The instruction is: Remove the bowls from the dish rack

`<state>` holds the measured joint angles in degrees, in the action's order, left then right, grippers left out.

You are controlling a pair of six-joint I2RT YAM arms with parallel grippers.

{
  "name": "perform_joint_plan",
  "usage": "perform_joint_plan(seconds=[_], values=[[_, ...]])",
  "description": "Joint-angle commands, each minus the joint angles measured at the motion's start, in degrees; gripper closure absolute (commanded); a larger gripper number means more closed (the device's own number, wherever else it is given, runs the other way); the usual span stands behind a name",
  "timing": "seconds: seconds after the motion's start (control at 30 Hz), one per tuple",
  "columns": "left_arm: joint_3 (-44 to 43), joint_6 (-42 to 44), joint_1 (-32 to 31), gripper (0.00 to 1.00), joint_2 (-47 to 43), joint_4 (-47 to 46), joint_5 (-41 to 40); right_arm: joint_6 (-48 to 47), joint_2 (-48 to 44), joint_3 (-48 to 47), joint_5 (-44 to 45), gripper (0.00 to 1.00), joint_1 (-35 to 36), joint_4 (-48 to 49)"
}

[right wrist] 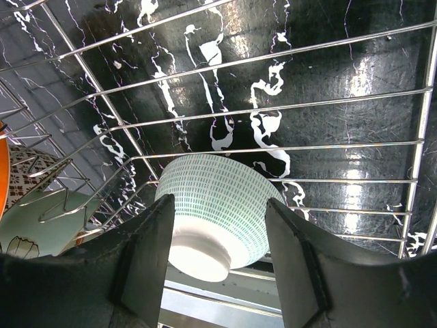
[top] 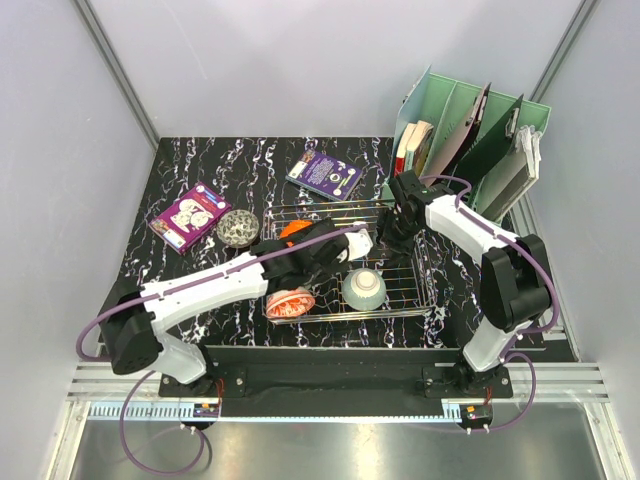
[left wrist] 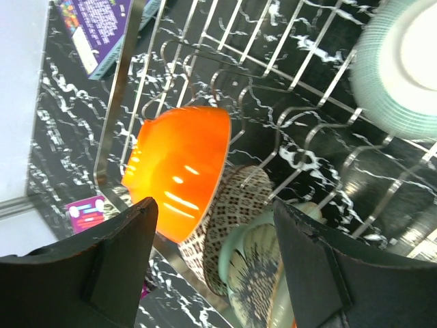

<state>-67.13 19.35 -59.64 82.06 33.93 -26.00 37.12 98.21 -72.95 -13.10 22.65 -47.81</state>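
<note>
The chrome wire dish rack [top: 400,300] stands mid-table. An orange bowl [left wrist: 181,171] stands on edge in it, leaning against a brown-checked bowl [left wrist: 229,219] and a celadon bowl [left wrist: 256,273]. My left gripper [left wrist: 215,253] is open, its fingers on either side of this stack and apart from it. A pale green bowl [right wrist: 215,205] lies upside down on the rack floor; my right gripper [right wrist: 218,253] hangs open above it, not touching. A red-pink floral bowl [top: 290,303] sits at the rack's near left corner. A grey patterned bowl [top: 237,226] rests on the table left of the rack.
A mint-green file organizer [top: 470,140] with folders stands at the back right, close behind the right arm. A purple book [top: 325,172] lies behind the rack and a magenta box [top: 187,217] at the left. The tabletop is black marble.
</note>
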Motion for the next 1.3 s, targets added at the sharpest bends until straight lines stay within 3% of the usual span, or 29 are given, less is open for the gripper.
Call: perform_joint_plan(seconds=[0.0,0.4,0.87,0.97,1.27], values=[[0.42,3.14,-0.13,0.26,1.26,-4.92,-5.20,-1.17,-1.71,-0.62,-0.96,0.37,-0.24,0.61],[3.32,3.15,0.48,0.27,6.97,-10.28,-11.53,-1.62,0.31,-1.14,-1.75,0.37,-0.33,0.70],[3.32,5.43,5.14,0.27,5.39,-14.42,-13.46,-1.70,3.03,-3.25,-2.01,0.38,-0.24,0.53],[3.24,5.26,5.76,0.30,6.18,-14.77,-13.90,-1.62,3.48,-3.52,-2.28,0.38,-0.24,0.53],[3.32,6.57,6.55,0.53,7.50,-17.58,-15.31,-1.70,3.91,-3.43,-2.10,0.38,-0.24,0.35]])
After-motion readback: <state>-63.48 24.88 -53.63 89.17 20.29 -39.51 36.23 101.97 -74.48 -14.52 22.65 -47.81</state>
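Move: The orange bowl stands in the rack some 7 cm ahead of the left hand, 4 cm to its left and 4 cm below. The dotted bowl is about 2 cm ahead, 7 cm left and 6 cm down; the upside-down green bowl lies 4 cm back, 8 cm right and 8 cm down. From the right hand, the orange bowl is about 18 cm left and 2 cm ahead, at roughly its height. The orange bowl is what the left hand goes for: it reaches about 6 cm forward, sinking some 3 cm early on, then easing left as well, while the wrist swings a little over 10 degrees counter-clockwise and the fingers tip up slightly. Near the end the open fingers, now astride the bowl, start to close, going only partway. The right hand, half open, sinks about a centimetre. ##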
